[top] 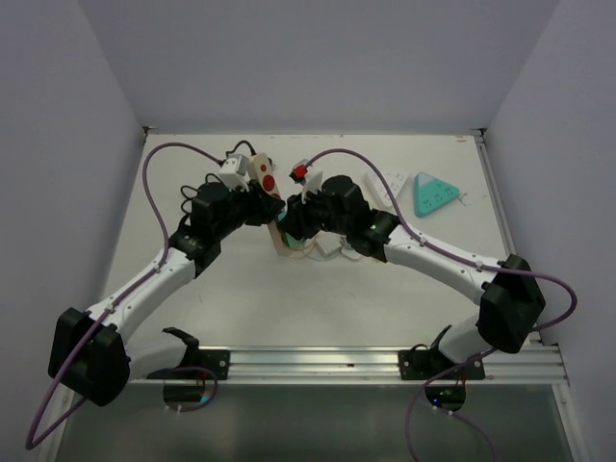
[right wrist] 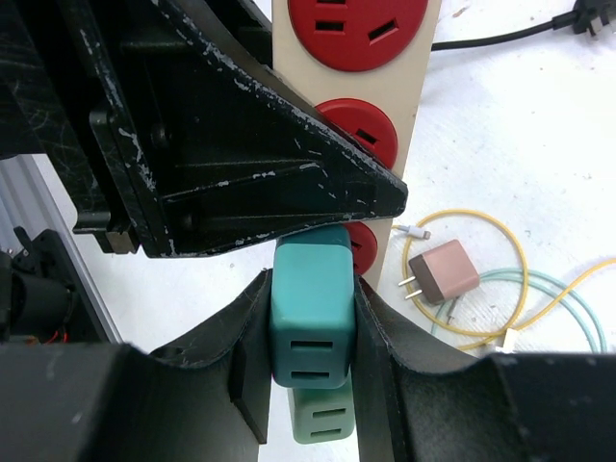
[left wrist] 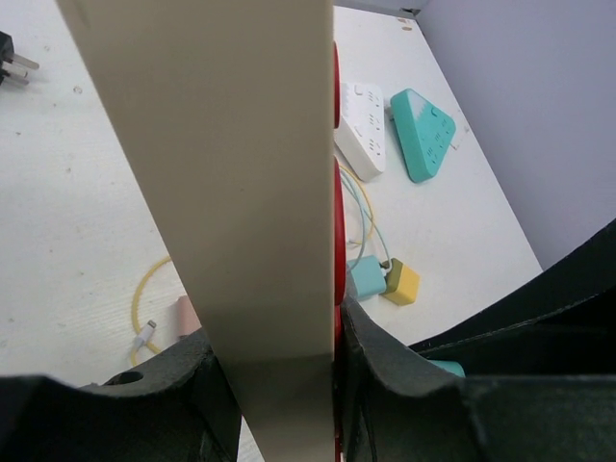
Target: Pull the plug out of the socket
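The socket is a beige power strip (right wrist: 409, 106) with round red outlets (right wrist: 358, 24), held up off the table. My left gripper (left wrist: 274, 356) is shut on its front and back, and the strip (left wrist: 241, 183) fills that view. The plug is a dark teal cube (right wrist: 308, 308) at the strip's lowest visible red outlet (right wrist: 363, 246). My right gripper (right wrist: 311, 289) is shut on it, one finger on each side. The left gripper's black finger (right wrist: 241, 164) hides the plug's top, so I cannot tell whether its prongs are seated. From above, both grippers meet at the strip (top: 262, 175).
A paler green cube (right wrist: 322, 419) shows just below the plug. On the table lie a pink charger (right wrist: 443, 272), yellow cable (right wrist: 481, 217), blue charger (left wrist: 368, 277), yellow charger (left wrist: 401, 282), white power strip (left wrist: 361, 125), teal triangular power strip (top: 435, 192) and black plug (left wrist: 12, 58).
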Robot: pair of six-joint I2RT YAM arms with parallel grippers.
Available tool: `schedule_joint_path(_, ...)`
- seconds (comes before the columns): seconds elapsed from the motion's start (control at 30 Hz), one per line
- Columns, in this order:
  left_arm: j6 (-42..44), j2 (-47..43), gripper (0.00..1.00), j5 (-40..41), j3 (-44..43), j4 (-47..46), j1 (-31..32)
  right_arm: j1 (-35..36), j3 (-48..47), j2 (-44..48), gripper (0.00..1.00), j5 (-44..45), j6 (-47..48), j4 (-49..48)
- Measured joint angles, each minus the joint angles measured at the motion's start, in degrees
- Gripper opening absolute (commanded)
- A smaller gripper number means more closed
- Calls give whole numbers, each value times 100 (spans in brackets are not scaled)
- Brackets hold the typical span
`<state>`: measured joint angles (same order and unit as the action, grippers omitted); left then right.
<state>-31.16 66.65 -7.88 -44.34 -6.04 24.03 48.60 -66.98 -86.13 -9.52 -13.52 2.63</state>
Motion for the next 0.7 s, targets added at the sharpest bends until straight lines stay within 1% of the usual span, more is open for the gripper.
schedule_joint_path(0.27, -127, 127, 0, -122, -190, 168, 57, -20, 190, 260, 0, 107, 42, 7)
schedule_joint_path(0.4, -85, 125, 0, -55, -260, 254, 85, -76, 262, 365, 0, 50, 52, -39)
schedule_joint_path(0.43, 164, 133, 0, 426, -269, 400, 50, -109, 280, 466, 0, -59, 61, 103)
schedule_joint_path(0.5, 455, 282, 0, 1373, -267, 686, -326, -138, 352, 817, 0, -225, 72, 407)
schedule_joint_path(0.57, 643, 422, 0, 2164, -238, 946, -647, -138, 356, 1104, 0, -361, 72, 494)
schedule_joint_path(0.63, 748, 450, 0, 2643, -170, 1163, -723, -138, 356, 1274, 0, -446, 72, 496)
schedule_joint_path(0.7, 826, 450, 0, 2800, -149, 1294, -695, -140, 356, 1335, 0, -520, 72, 496)
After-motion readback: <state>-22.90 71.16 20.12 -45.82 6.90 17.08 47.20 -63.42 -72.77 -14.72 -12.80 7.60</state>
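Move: The teal plug is already between the right fingers, still in its socket, which sits about 3 cm left and 1 cm ahead of that hand. From the left hand, which grips the strip, the teal plug is about 5 cm back and 5 cm right, nearly level. From the right hand, the green plug is 3 cm back, 1 cm right and 4 cm lower; the pink charger is some 5 cm ahead, 1 cm left and 18 cm below. Keep both grips shut and hold the strip and teal plug almost in place, easing slightly right, until they part. Then swing the left gripper with the strip about 14 cm left and some 7 cm down, turning counter-clockwise about 30 degrees and rolling its left side up, while the right gripper carries the plug up about 5 cm, back and right, away from the socket. ##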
